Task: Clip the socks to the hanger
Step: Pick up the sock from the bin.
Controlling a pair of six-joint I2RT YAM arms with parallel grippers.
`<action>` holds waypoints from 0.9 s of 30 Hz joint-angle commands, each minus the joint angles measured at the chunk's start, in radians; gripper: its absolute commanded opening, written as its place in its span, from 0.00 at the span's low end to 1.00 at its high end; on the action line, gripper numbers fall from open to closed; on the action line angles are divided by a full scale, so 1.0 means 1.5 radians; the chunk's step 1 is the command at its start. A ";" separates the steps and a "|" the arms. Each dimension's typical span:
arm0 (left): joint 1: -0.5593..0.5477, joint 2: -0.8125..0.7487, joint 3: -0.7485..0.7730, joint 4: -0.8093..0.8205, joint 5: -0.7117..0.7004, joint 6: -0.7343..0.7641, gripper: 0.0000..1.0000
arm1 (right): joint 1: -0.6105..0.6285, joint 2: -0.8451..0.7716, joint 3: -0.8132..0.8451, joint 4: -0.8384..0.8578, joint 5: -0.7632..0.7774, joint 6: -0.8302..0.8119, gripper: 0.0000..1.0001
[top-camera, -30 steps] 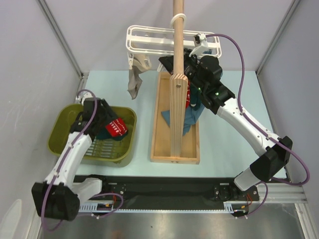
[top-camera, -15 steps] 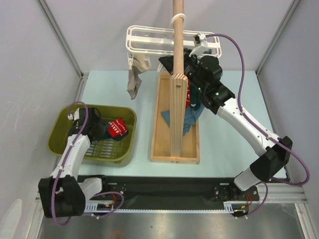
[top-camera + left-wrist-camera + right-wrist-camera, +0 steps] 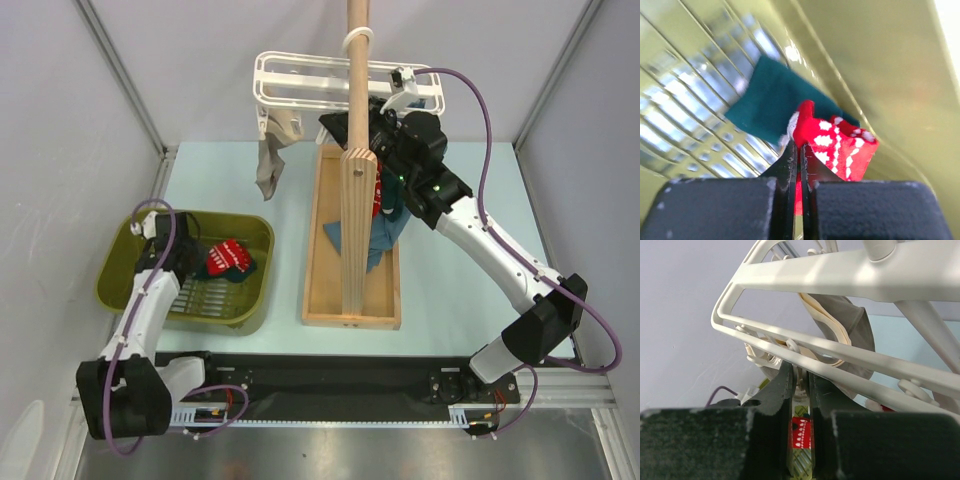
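In the green basket [image 3: 258, 232] lies a red sock with white pattern [image 3: 228, 258] [image 3: 840, 142] on top of a dark teal sock [image 3: 775, 102]. My left gripper [image 3: 197, 258] [image 3: 800, 147] is shut on the red sock's edge, and red fabric shows between its fingers. The white slatted hanger [image 3: 300, 80] [image 3: 840, 280] hangs from the wooden pole [image 3: 357, 120]. My right gripper [image 3: 338, 128] [image 3: 800, 372] is up under the hanger, shut on a white clip peg [image 3: 801, 376].
A grey-beige sock [image 3: 270, 165] [image 3: 852, 322] hangs from the hanger's left side. The pole stands in a wooden tray base [image 3: 325, 260]. A blue garment [image 3: 378, 240] and a bit of red fabric [image 3: 377, 207] hang beside the pole under my right arm.
My left arm drew back to the left inside the basket, and its gripper closed on the red sock. The right arm has not moved.
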 commanded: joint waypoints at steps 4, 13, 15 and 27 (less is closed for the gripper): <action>-0.073 -0.019 0.080 -0.051 -0.184 0.083 0.00 | -0.006 -0.017 -0.011 -0.011 -0.008 0.000 0.00; -0.235 0.232 0.118 -0.018 -0.145 0.067 0.11 | -0.005 -0.015 -0.013 -0.009 -0.011 0.011 0.00; -0.246 0.244 0.121 -0.011 -0.153 0.067 0.28 | -0.005 -0.016 -0.010 -0.013 -0.010 0.010 0.00; -0.230 0.003 0.081 -0.043 -0.226 0.079 0.72 | -0.004 -0.007 -0.007 -0.013 -0.020 0.007 0.00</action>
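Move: In the green bin, the red sock's middle lies about 5 cm to the right of the shut left fingers, 1 cm ahead and some 4 cm below them, with its near end right at the tips. The teal sock lies partly beneath it, about 3 cm right of the hand and level with it. The bin's right wall stands roughly 12 cm to the right, straight across. From the right hand up at the hanger, the red sock is some 22 cm left, 10 cm back and 38 cm below. Lifting about 3.5 cm with its fingers still shut, the left hand then swings some 7 cm to the right and slightly forward while dropping about 9 cm to the bin floor. Near the bottom its fingers start to spread, and it climbs back about 8 cm with them wide open, rolled some 15 degrees and turned clockwise, ending clear above the red sock. ##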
